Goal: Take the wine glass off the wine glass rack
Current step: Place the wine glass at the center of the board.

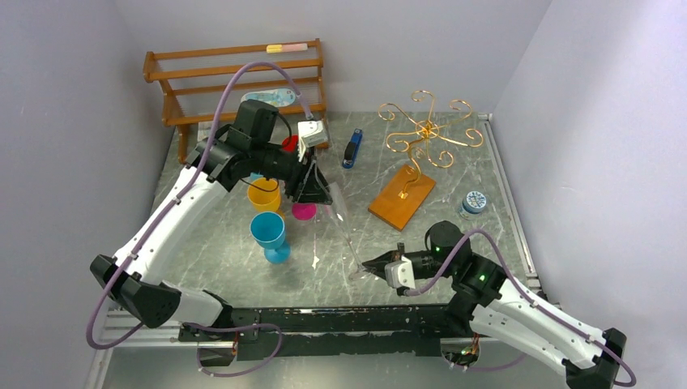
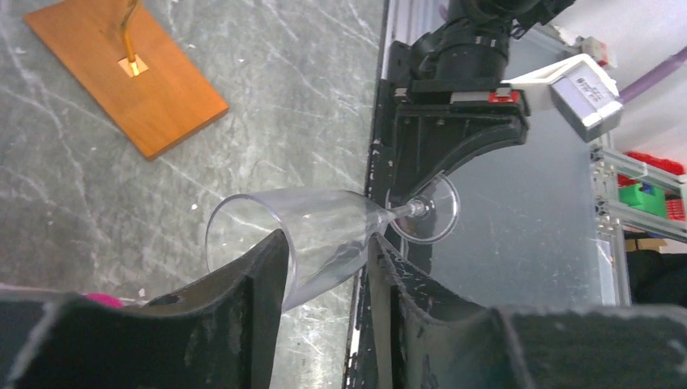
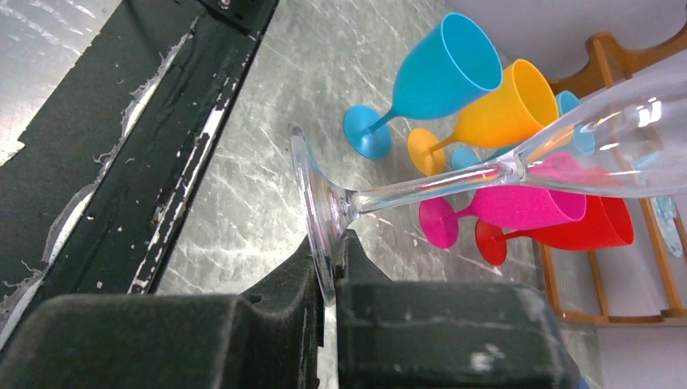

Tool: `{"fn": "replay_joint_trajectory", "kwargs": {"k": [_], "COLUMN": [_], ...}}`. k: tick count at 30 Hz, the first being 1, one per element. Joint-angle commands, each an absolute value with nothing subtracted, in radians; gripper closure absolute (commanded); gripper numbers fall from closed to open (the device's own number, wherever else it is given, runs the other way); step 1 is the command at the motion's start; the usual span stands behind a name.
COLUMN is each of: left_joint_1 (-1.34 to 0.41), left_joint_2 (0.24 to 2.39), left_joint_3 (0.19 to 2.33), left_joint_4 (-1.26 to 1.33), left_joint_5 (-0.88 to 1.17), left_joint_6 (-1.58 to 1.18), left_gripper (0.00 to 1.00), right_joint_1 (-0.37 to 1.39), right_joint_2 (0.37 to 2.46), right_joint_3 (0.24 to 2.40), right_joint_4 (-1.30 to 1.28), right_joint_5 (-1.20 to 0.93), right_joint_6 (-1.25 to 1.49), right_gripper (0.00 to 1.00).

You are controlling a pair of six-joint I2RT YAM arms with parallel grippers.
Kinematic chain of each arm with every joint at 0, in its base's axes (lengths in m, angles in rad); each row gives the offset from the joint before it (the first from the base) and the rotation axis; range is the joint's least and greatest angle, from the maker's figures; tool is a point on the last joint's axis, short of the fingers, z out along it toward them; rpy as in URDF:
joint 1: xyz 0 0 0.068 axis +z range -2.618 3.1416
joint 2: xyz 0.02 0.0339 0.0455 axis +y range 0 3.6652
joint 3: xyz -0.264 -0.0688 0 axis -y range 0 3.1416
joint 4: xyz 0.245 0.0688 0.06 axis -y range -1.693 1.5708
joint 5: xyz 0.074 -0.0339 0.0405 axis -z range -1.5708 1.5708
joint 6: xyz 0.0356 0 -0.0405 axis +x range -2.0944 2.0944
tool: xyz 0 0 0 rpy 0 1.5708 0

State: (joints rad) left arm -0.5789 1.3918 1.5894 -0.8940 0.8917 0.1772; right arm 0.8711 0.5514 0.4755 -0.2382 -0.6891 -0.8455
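The clear wine glass (image 1: 345, 227) hangs tilted above the table between both arms, off the wine glass rack (image 1: 427, 130). That gold wire rack stands bare on its orange wooden base (image 2: 130, 73) at the back right. My right gripper (image 3: 334, 251) is shut on the glass's round foot (image 3: 316, 211), with the stem running away from it. My left gripper (image 2: 332, 259) has its fingers on both sides of the bowl (image 2: 324, 231), closing on it. In the top view the left gripper (image 1: 314, 193) is at the bowl end and the right gripper (image 1: 369, 266) at the foot end.
Blue (image 1: 269, 233), yellow (image 1: 264, 196), pink (image 1: 305, 211) and red (image 1: 290, 144) goblets cluster under the left arm. A brown slatted shelf (image 1: 235, 77) lines the back left wall. A blue stapler (image 1: 352, 149) and a small round tin (image 1: 474, 202) lie near the rack.
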Motion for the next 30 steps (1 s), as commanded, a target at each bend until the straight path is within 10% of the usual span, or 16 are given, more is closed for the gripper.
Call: {"fn": "replay_joint_trajectory", "kwargs": {"k": [1,13,30], "left_joint_1": [-0.583,-0.582,-0.583], "left_joint_2": [1.389,1.423,1.372], "left_joint_3": [1.584,1.582,1.527], "left_joint_4": [-0.905,-1.149,-1.012], "left_joint_5": [1.053,1.188,1.080], "left_joint_6": [0.221,0.519,0.387], "left_gripper": [0.58,0.59,0.95], "right_joint_1": [0.873,0.872,0.873], "right_joint_2": [0.529,0.533,0.664], "right_joint_3": [0.474,0.473,0.588], "right_joint_4": [-0.167,-0.076,-0.105], "right_joint_5": [-0.664,-0.538,-0.328], "right_joint_6": [-0.865,-0.968,-1.222], "right_gripper": [1.00,1.00,1.00]}}
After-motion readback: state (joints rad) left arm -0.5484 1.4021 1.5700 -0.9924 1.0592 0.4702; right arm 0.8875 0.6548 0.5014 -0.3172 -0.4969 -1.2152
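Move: The clear wine glass slants between the hands, its foot already pinched by the right; the bowl's middle lies about 3 cm right, 2 cm back and 3 cm below the left hand. From the left hand, the near blue glass is some 13 cm left, 4 cm ahead, and the pink glass 16 cm ahead, 5 cm left, both about 20 cm down. From the right hand, the bowl is 8 cm ahead, 5 cm left, 10 cm up; the wooden board is roughly 28 cm ahead, 11 cm right, 15 cm down. The left hand eases back not quite 2 cm towards the clear bowl, rising slightly and then sinking, turns about 10 degrees clockwise, and closes its half-open fingers to pinch the bowl's wall near the rim. The right hand keeps its pinch on the foot, all but still at first, then swings the foot forward about 4 cm and down 2.5 cm in under the bowl, its fingers tipping down while the hand rolls to bring the glass upright. ##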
